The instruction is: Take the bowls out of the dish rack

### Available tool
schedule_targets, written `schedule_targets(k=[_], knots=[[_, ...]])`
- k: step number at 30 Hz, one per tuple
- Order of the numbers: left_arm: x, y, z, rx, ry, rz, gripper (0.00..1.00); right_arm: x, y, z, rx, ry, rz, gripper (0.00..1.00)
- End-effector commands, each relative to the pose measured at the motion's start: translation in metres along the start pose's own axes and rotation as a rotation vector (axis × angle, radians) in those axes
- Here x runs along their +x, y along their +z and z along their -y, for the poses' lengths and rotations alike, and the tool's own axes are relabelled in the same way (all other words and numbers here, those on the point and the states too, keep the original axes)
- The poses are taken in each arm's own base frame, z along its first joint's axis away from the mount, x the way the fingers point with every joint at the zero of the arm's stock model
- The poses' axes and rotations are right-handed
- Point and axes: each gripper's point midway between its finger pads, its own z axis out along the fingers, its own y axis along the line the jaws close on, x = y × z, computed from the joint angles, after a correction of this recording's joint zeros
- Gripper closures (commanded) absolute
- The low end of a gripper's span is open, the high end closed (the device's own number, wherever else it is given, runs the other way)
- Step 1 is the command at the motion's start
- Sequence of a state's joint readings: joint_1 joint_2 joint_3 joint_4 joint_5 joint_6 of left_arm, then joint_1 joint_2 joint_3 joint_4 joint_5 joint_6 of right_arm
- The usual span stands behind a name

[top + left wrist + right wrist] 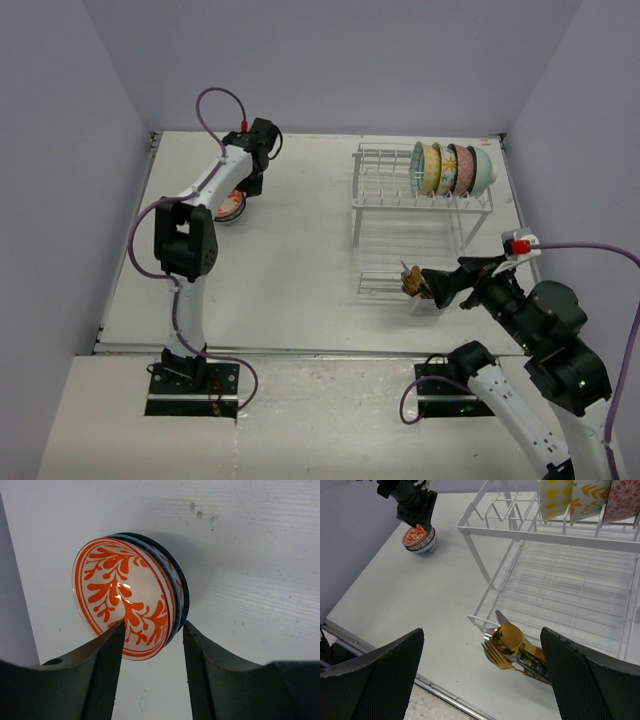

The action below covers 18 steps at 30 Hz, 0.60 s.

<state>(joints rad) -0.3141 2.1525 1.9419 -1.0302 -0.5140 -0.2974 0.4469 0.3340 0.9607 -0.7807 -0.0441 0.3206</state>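
The white wire dish rack (400,195) stands at the back right with several bowls (450,168) on edge in its upper tier; yellow, orange-leaf and pink ones (590,495) show in the right wrist view above the rack (560,535). A red-orange bowl (120,600) sits nested on a blue bowl (182,597) on the table at the far left (230,206). My left gripper (152,625) is open just above that stack, fingers either side of its near rim (248,178). My right gripper (481,630) is open and empty by the rack's front corner (435,285).
Gold cutlery (507,645) pokes out of a small caddy at the rack's front right, right under my right gripper. The table's metal front edge (440,692) runs close below. Grey walls enclose the table on three sides.
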Motion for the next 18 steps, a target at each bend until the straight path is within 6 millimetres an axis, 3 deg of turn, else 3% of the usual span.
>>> schedule_targets(k=[1, 5, 8, 9, 10, 11, 12, 13, 14, 18], knots=[[-0.025, -0.04, -0.013, -0.019, -0.014, 0.099, 0.48, -0.008, 0.009, -0.006, -0.026, -0.011, 0.01, 0.01], [-0.038, -0.08, -0.015, 0.009, -0.04, 0.182, 0.32, -0.014, 0.014, -0.005, -0.01, -0.008, 0.005, 0.01], [-0.044, -0.115, -0.016, 0.093, -0.085, 0.251, 0.0, -0.025, 0.021, 0.0, 0.044, 0.004, -0.009, 0.01], [-0.043, -0.126, -0.016, 0.129, -0.102, 0.272, 0.0, -0.037, 0.02, 0.001, 0.07, 0.007, 0.008, 0.01], [-0.038, -0.127, -0.003, 0.196, -0.111, 0.28, 0.0, -0.038, 0.022, 0.01, 0.129, 0.007, -0.015, 0.01], [-0.04, -0.157, -0.014, 0.251, -0.159, 0.355, 0.0, -0.045, 0.031, 0.012, 0.164, 0.004, -0.041, 0.01], [-0.037, -0.168, -0.015, 0.297, -0.185, 0.386, 0.0, -0.048, 0.035, 0.016, 0.196, -0.004, -0.058, 0.01], [-0.026, -0.162, -0.002, 0.368, -0.205, 0.394, 0.0, -0.046, 0.036, 0.024, 0.245, -0.009, -0.09, 0.01], [-0.024, -0.196, -0.018, 0.43, -0.26, 0.485, 0.0, -0.052, 0.038, 0.035, 0.318, -0.021, -0.087, 0.01], [0.007, -0.227, -0.033, 0.551, -0.358, 0.604, 0.0, -0.084, 0.054, 0.047, 0.442, -0.069, -0.088, 0.01]])
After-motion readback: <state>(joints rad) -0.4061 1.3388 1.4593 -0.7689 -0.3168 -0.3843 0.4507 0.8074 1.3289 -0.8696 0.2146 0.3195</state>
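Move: Just left of the left hand, about 5 cm off, level fore and aft and some 3 cm lower, sits the orange bowl, with the stacked bowls under it about 7 cm below the hand. From the right hand, the yellow bowl in the rack is some 29 cm ahead, 4 cm right and 11 cm lower; the mint bowl is 11 cm right of the yellow one. The cutlery holder lies about 6 cm ahead, 4 cm right and 27 cm below. Spreading from half open to fully open around the orange bowl's right rim, the left fingers come clear as the hand climbs about 17 cm, then also swings back 10 cm, its fingertips tipping up and its left side rolling down. The right hand, empty and wide open, heads forward some 8 cm, rising about half as much, towards the racked bowls while turning clockwise. ##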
